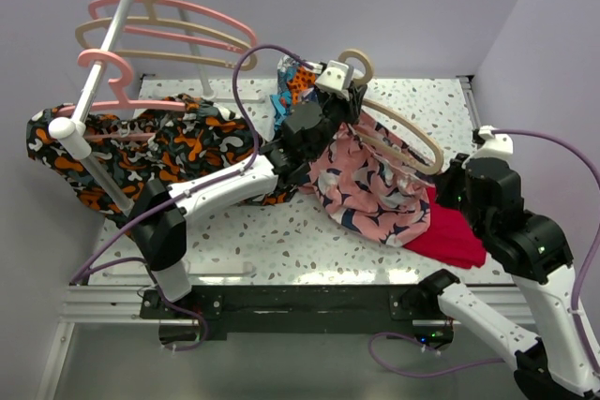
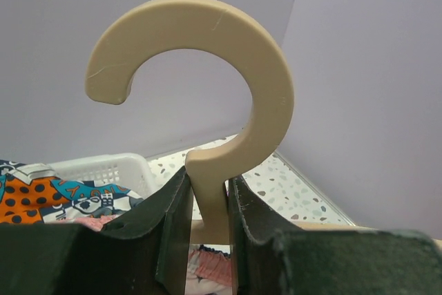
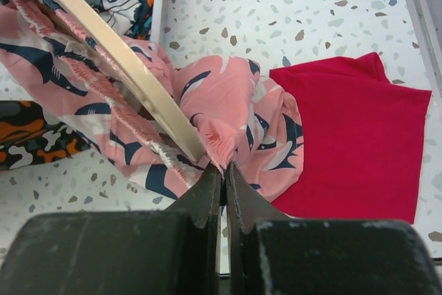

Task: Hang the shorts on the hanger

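Observation:
The tan hanger (image 1: 405, 130) is held up over the table, hook (image 2: 207, 39) upward. My left gripper (image 1: 339, 91) is shut on its neck (image 2: 210, 202), just below the hook. The salmon-pink shorts (image 1: 367, 186) with navy and white print hang below the hanger's right arm (image 3: 117, 53), their lower part resting on the table. My right gripper (image 3: 223, 168) is shut on a pinch of the shorts' (image 3: 231, 98) gathered edge, right beside the hanger's arm. In the top view the right gripper (image 1: 441, 183) sits at the shorts' right side.
A plain red cloth (image 1: 452, 237) lies on the table under the shorts' right edge. A black-orange-white garment (image 1: 141, 142) hangs at left below a rail (image 1: 103, 53) with pink and tan hangers (image 1: 178, 30). A white basket (image 2: 103, 167) of clothes stands behind.

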You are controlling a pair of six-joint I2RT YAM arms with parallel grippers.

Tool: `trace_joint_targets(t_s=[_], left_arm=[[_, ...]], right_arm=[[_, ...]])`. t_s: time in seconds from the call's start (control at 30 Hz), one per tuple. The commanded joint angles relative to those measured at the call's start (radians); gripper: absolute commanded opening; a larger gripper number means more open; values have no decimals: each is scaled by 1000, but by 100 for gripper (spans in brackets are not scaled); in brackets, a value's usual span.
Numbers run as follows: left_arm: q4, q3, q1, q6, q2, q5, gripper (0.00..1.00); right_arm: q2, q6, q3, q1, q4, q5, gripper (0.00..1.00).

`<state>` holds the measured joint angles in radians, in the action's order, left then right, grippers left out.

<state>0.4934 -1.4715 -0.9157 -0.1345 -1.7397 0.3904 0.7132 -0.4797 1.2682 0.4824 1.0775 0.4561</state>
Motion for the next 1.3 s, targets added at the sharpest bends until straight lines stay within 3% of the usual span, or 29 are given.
trace_joint_targets(t_s=[0.0,0.27,0.77,0.97,1.27], left_arm=[[138,11,54,130,11,166,0],[280,146,49,196,55,133,0],[471,189,-69,441,29,177,0],[412,148,-118,398,40,111,0],[225,74,-166,233,118,-28,0]], right_arm=[[-2,-10,94,-5,108,67,0],[103,4,207,-4,163,85,0],[212,13,385,-5,222,70,0],[252,7,402,-4,162,27,0],[439,29,617,-4,105,26,0]])
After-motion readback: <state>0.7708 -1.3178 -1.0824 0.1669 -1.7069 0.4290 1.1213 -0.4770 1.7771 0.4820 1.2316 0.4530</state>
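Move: The right hand pinches the pink shorts' waistband; the hanger's right end lies about 4 cm ahead of it, 1 cm left, about level in height. The folded red cloth is level fore-and-aft, 7 cm to the right, some 28 cm below. The left hand holds the hanger's neck; the waistband's opening lies roughly 10 cm back, 10 cm right and 8 cm below, with the basket 8 cm ahead, 6 cm left, 32 cm below. Right hand lifts the pinched waistband about 7 cm and forward while left draws the hanger back towards it. ##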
